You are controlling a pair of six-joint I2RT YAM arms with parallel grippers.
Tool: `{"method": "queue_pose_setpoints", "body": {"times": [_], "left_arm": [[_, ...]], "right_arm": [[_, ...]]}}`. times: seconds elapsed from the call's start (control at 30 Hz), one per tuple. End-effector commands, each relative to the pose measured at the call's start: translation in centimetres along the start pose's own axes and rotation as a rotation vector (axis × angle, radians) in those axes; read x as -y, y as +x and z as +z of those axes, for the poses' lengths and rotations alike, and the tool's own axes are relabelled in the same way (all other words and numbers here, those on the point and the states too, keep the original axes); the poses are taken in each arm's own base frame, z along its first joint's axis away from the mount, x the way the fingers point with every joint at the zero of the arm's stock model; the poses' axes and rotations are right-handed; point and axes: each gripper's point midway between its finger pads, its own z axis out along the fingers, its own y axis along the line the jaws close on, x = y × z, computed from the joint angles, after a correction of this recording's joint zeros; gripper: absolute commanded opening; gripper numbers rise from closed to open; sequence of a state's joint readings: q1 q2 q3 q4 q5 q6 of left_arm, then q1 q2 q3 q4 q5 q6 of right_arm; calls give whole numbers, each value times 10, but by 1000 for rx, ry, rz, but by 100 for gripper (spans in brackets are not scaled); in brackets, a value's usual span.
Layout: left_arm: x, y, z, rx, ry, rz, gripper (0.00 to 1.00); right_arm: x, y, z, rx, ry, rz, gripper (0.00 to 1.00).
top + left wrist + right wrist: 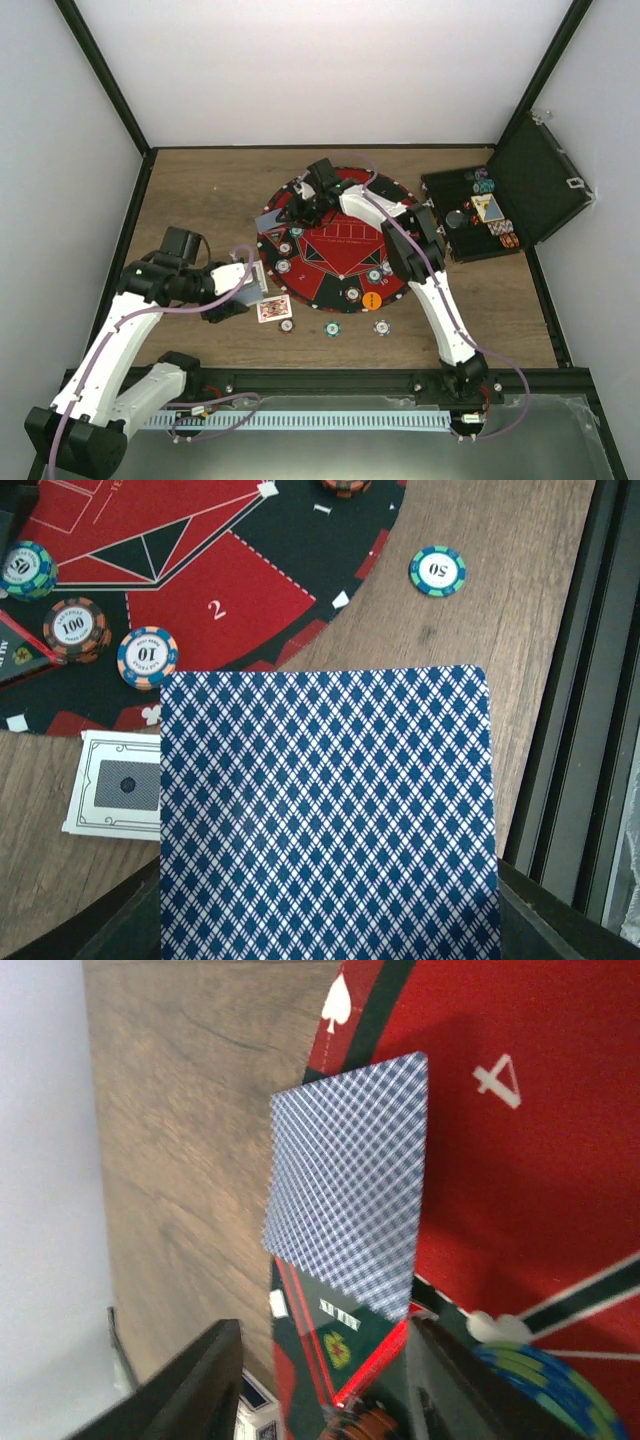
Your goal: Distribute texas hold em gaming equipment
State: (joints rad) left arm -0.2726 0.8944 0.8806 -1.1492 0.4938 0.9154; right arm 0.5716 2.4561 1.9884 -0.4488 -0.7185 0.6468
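My left gripper (243,288) (330,925) is shut on playing cards (325,810) with blue diamond backs, held just off the round poker mat's (340,215) left front edge. At the mat's far left rim my right gripper (297,210) (322,1332) stands open. Beyond its fingers a blue-backed card (350,1180) (268,222) lies free, half on the mat (520,1160), half over the wood. A face-up red card (273,308) lies on the table. Poker chips sit on the mat (148,658) (74,630), and a teal one (437,571) lies off it.
More chips (332,328) (382,327) lie on the wood in front of the mat. A white-bordered card (115,785) lies by the mat's edge. At the right an open black case (500,205) holds chips and cards. Dark frame rails border the table.
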Motion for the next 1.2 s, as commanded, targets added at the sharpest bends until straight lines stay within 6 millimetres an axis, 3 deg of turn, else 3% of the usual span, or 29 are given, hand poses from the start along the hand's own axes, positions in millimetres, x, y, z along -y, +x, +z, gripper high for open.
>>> {"method": "queue_pose_setpoints", "body": {"times": [0.0,0.2,0.37,0.57,0.7,0.83,1.17], "left_arm": [[-2,-21,-8,74,16,0,4],[-8,-24,-8,68,12,13,4],[-11,-28,-9,80,1,23,4],[-12,-30,-8,85,7,22,4],[-13,-30,-7,88,6,25,4],[-15,-32,-7,91,2,29,4],[-16,-33,-9,92,-2,34,4]], "right_arm": [[-32,-11,-37,58,39,-87,58],[-61,-3,-79,123,57,-138,66],[-113,34,-111,146,-95,-187,75],[-154,94,-124,110,-232,-230,77],[-167,143,-123,57,-309,-239,80],[-172,174,-115,20,-322,-234,83],[-185,208,-80,-72,-361,-239,83]]}}
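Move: The deck I want next is held in my left hand; from my right hand it lies about 28 cm back, 6 cm to the left and 10 cm higher. The card just laid is some 4 cm left and 1 cm back of my right hand, right below it. Behind, on the table, lie the card box, about 16 cm back and 7 left, and the face-up card, 24 back and 3 left. From my left hand, the deck's middle sits about 1 cm right and 2 cm below. I open my right fingers from part-open to wide and ease a little to the right, clear of the card just laid, then lift about 15 cm and sweep back some 23 cm towards the deck. On the way my wrist turns roughly 20 degrees, fingertips rising and swinging backward. My left hand keeps its hold on the deck, edging it forward and up only a centimetre or two. ##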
